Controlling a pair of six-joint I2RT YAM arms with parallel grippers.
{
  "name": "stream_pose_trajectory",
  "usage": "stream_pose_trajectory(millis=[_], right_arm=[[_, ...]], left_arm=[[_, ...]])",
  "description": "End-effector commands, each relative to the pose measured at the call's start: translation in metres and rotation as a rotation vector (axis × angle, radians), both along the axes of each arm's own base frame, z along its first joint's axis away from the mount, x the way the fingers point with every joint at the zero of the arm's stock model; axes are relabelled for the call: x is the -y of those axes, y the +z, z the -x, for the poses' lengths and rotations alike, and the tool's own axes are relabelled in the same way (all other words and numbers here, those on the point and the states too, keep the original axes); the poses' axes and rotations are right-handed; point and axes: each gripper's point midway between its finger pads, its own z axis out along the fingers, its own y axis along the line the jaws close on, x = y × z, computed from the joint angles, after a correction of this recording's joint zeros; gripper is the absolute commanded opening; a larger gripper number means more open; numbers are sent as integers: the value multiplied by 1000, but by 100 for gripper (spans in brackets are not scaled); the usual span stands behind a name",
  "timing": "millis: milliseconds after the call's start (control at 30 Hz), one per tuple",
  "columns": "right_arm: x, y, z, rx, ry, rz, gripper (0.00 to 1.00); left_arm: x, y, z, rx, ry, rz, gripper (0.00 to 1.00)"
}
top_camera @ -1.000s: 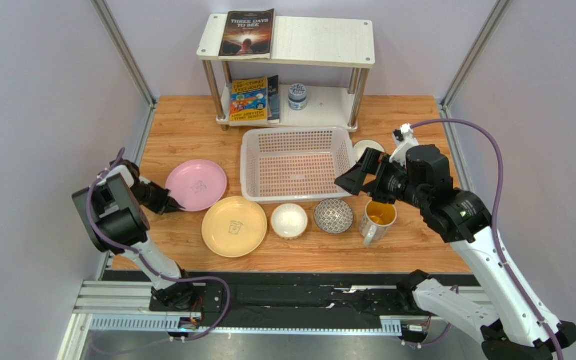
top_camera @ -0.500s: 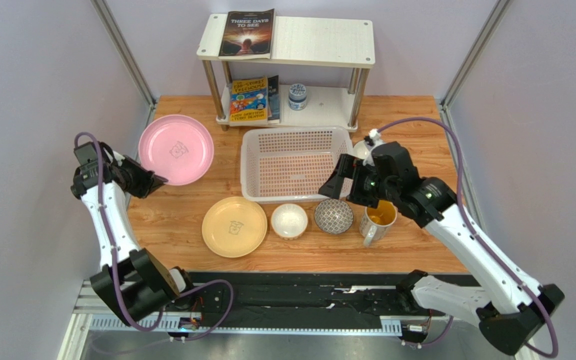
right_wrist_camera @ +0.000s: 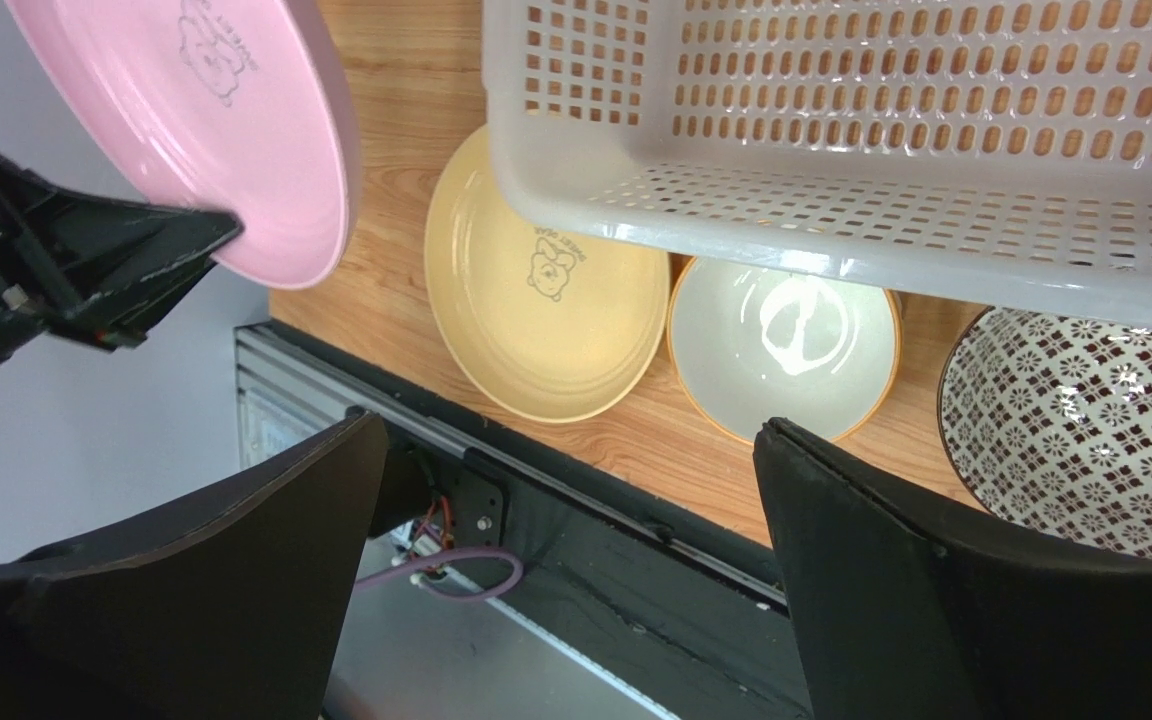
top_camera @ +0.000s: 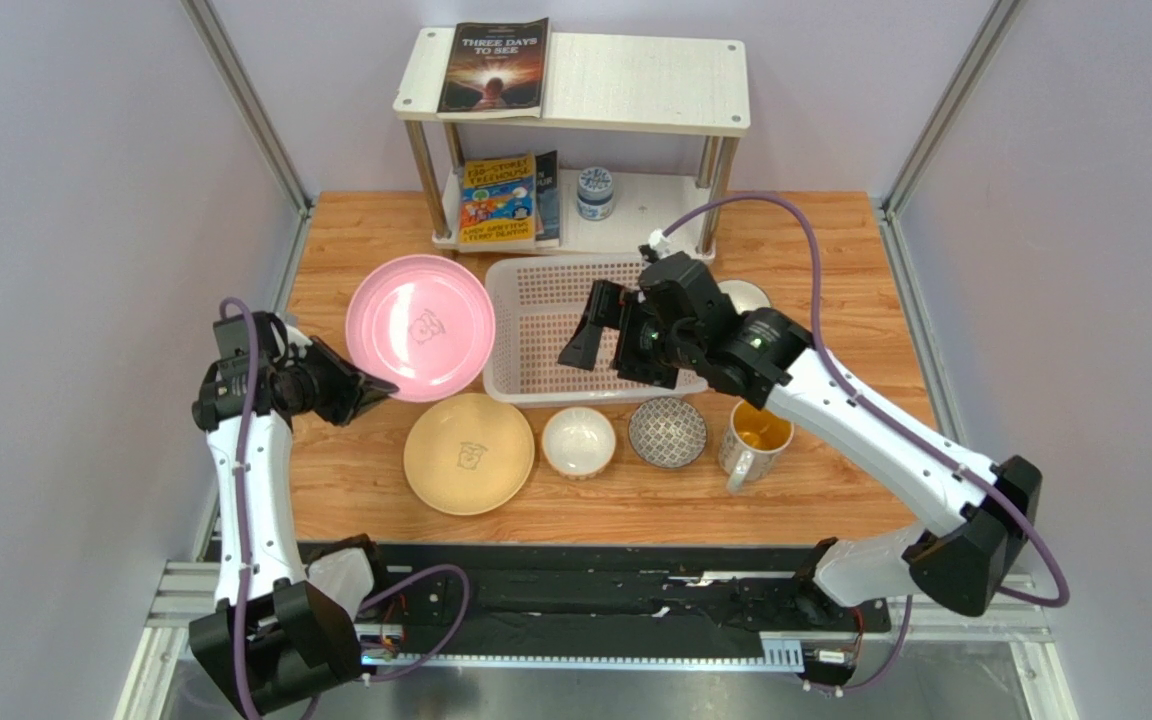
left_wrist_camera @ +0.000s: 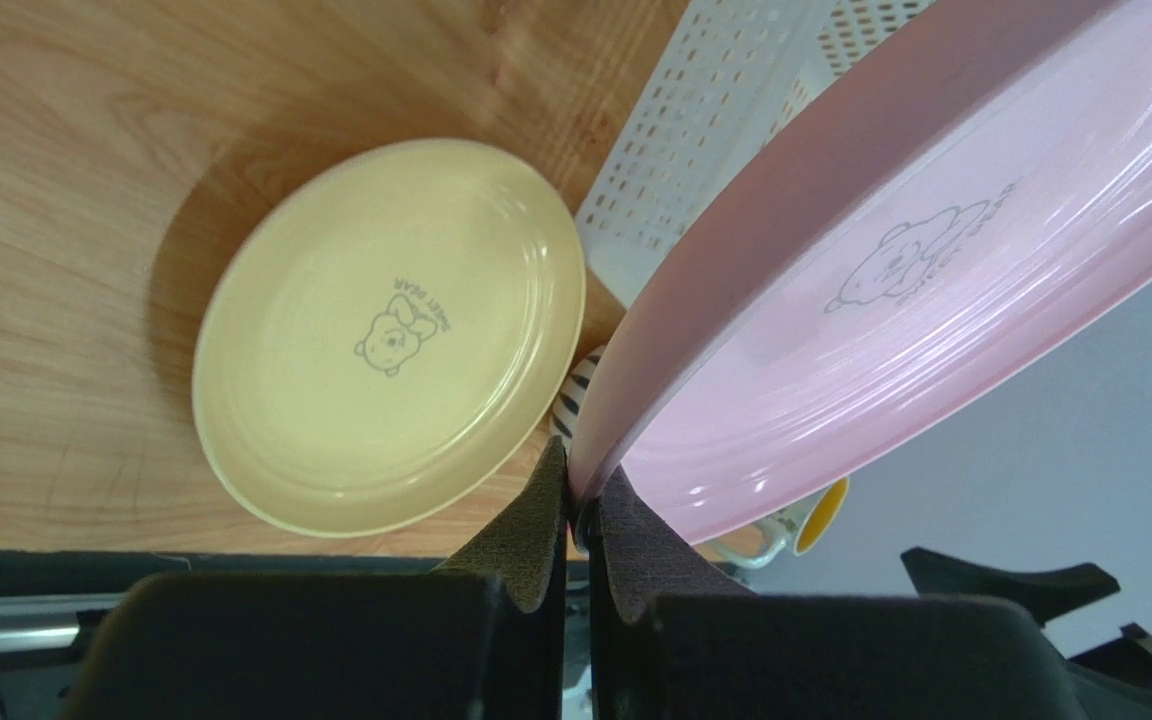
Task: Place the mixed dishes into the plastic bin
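My left gripper [top_camera: 375,392] is shut on the near rim of the pink plate [top_camera: 420,326] and holds it tilted in the air, just left of the plastic bin [top_camera: 537,393]. The grip shows in the left wrist view [left_wrist_camera: 582,503]. My right gripper [top_camera: 600,330] is open and empty, hovering over the bin's left half. On the table in front of the bin stand the pale yellow plate [top_camera: 468,453], a small white bowl [top_camera: 578,443], the grey patterned bowl [top_camera: 666,432] and the yellow-lined mug [top_camera: 755,438]. Another white bowl [top_camera: 749,293] peeks out at the bin's right.
A white two-tier shelf [top_camera: 642,83] stands behind the bin, with books [top_camera: 497,65] and a small blue-and-white jar [top_camera: 593,191] on it. Metal frame posts and grey walls close in both sides. The table's near edge meets a black rail.
My left arm has carried the pink plate rightward and nearer, up to the bin's left edge. My right arm has swung left, from above the mug to over the bin.
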Motion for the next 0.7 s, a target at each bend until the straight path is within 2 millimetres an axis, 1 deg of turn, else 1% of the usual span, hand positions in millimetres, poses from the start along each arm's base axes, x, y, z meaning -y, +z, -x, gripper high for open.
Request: stream_pose_trajectory(millis=[0, 33, 100, 133, 167, 200, 233, 267, 333, 367, 400, 433, 500, 533, 567, 600, 633, 667], right_arm=[[-23, 3, -12, 55, -46, -11, 100], [-30, -7, -13, 42, -42, 7, 100], [-45, -9, -10, 42, -26, 2, 100], [-53, -17, -8, 36, -14, 18, 100], [-58, -19, -9, 41, -14, 20, 100], [-65, -15, -11, 51, -13, 4, 100], [-72, -14, -8, 59, -1, 4, 100], [-76, -20, -10, 65, -12, 25, 100], [-85, -15, -10, 74, -3, 11, 100], [-88, -16, -10, 69, -5, 9, 100], [-91, -13, -11, 77, -6, -7, 100], [-93, -10, -11, 84, -6, -17, 100], [-97, -11, -15, 88, -11, -20, 100], [-98, -12, -16, 87, -7, -15, 100], [-102, -8, -18, 91, -5, -16, 100], [-105, -16, -19, 79, -1, 7, 100], [-108, -18, -19, 77, 3, 13, 100], [-111, -14, -22, 87, -3, 7, 100]], left_arm=[[21, 9, 1, 69, -42, 75, 0], [24, 9, 2, 71, -53, 75, 0], [25, 13, 2, 94, -74, 59, 0], [26, 16, 1, 107, -80, 58, 0], [28, 19, -1, 121, -90, 64, 0], [35, 23, -1, 137, -119, 82, 0], [37, 26, -4, 156, -126, 89, 0], [39, 27, -4, 162, -138, 91, 0], [41, 30, -4, 178, -156, 79, 0], [41, 29, -4, 180, -159, 75, 0], [42, 29, -3, 179, -163, 76, 0], [44, 28, -4, 182, -174, 78, 0], [47, 24, -3, 173, -190, 87, 0], [52, 21, -1, 168, -211, 89, 0], [54, 18, -1, 159, -217, 87, 0], [56, 15, -1, 149, -224, 91, 0], [58, 11, 1, 135, -232, 96, 0], [63, 11, 3, 133, -249, 99, 0]])
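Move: My left hand already holds the pink plate by its rim; the plastic bin lies about 15 cm ahead of this hand, 27 cm right and 14 cm below, the yellow plate some 5 cm back, 7 cm right and 17 cm below. From my open right hand the pink plate's middle is roughly 8 cm ahead, 23 cm left and 5 cm lower; the bin's is 16 cm ahead, straight in line, and the white bowl 3 cm back, 3 cm left, both about 20 cm down. I sweep my right hand about 9 cm left towards the pink plate's right rim, fingers wide open, first sinking some 5 cm and then coming back up a little. Meanwhile my left hand keeps its pinch on the rim and brings the plate about 5 cm right to meet it, dipping slightly at first and turning some 10 degrees clockwise. ##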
